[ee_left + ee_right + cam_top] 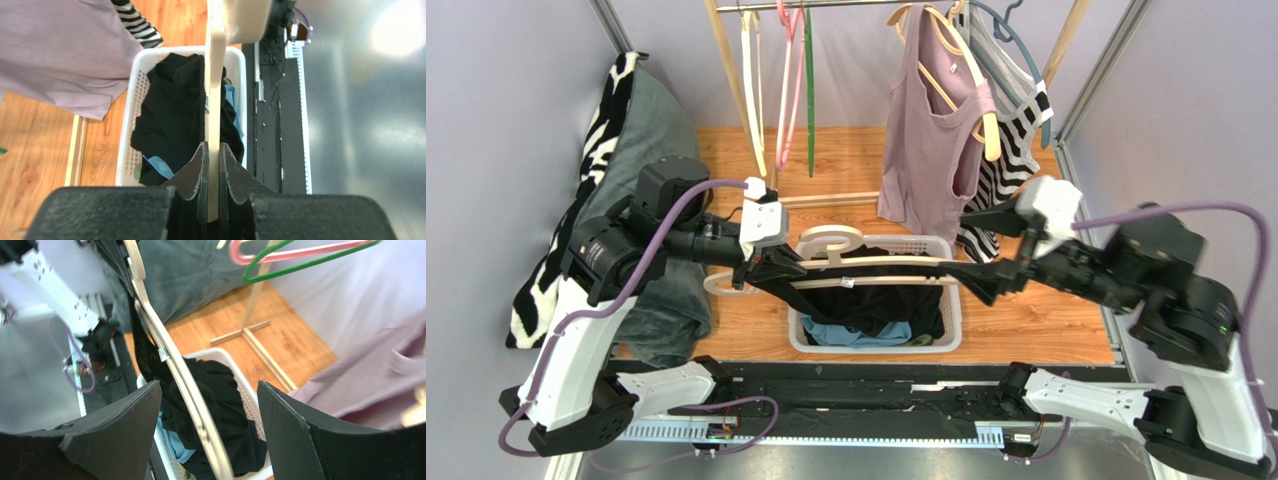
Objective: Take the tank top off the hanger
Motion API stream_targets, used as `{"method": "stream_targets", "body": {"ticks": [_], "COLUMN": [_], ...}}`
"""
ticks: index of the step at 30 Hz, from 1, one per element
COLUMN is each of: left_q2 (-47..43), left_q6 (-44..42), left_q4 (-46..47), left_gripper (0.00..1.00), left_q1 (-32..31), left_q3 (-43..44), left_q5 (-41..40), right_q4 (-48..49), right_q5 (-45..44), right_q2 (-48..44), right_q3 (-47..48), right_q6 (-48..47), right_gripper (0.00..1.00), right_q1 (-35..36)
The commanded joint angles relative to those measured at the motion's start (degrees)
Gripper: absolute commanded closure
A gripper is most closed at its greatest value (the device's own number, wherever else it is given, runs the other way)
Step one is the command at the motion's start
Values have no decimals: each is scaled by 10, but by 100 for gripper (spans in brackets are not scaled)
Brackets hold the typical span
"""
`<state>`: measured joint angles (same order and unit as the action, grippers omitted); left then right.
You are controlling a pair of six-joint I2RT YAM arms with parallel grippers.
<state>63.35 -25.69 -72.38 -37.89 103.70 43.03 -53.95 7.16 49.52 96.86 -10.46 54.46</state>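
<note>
A cream wooden hanger (866,262) lies level above the white basket (954,330). A black tank top (876,300) droops from it into the basket. My left gripper (761,268) is shut on the hanger's left end. In the left wrist view both jaws clamp the cream bar (214,125), with the black tank top (175,110) below it. My right gripper (986,280) stands open at the hanger's right end. In the right wrist view the hanger (192,400) and black fabric (227,405) pass between the spread fingers (120,430) of my right gripper (210,412), touching neither.
On the rail behind hang a mauve tank top (926,140), a striped garment (1016,130) and empty pink, green and cream hangers (791,80). Grey and zebra-print fabric (651,130) lies at the left. The basket also holds blue cloth (841,335). The rack's wooden foot (826,200) crosses the floor.
</note>
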Motion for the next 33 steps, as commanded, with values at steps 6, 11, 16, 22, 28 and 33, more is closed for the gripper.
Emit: {"method": "stream_targets", "body": {"ticks": [6,11,16,22,28,33], "left_q2": [14,20,21,22,17,12], "left_q6": [-67,-67,-66,-58,-60,-60], "left_q4": [-25,-21,-15,-16,-16,-13], "left_gripper": [100,100,100,100,100,100], "left_q1": [-38,-41,-42,-44,-45,-45], "left_q3": [6,16,19,30,18,11], "left_q5": [-8,-14,-18,-12,-15,-23], "right_q4": [-33,-54,-36,-19,-16,-29], "right_q5": [133,162,184,167,154,145], "right_q2": [68,74,65,58,54,47], "right_q3": [9,-24,-67,-102,-86,-77], "right_q6": [-46,-40,-26,-25,-25,-20], "right_gripper": [25,29,32,43,89,100], "right_q1": [-1,-1,-1,-1,-1,-1]}}
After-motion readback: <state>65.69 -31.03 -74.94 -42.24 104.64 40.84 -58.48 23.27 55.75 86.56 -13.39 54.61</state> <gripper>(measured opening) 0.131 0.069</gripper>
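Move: The spot to grip on the wooden hanger's right arm lies about 5 cm left of the right gripper, roughly level with it front to back and some 7 cm below. From the left gripper, which already holds the hanger near its other shoulder, it is about 18 cm right, 1 cm back and 2 cm lower. The white basket sits about 9 cm ahead of the right hand, 11 cm left and 42 cm down; the mauve top hangs some 25 cm ahead, 2 cm left and 10 cm down. Swing the open right gripper about 5 cm left onto the hanger's right arm, then sink it, some 10 cm lower in all and slightly back, tipping the fingers down and turning them counter-clockwise by roughly 15 degrees. Once there, shut the fingers and pinch the wooden arm. Keep the left grip closed on its side of the hanger, letting that hand dip a centimetre or two. ##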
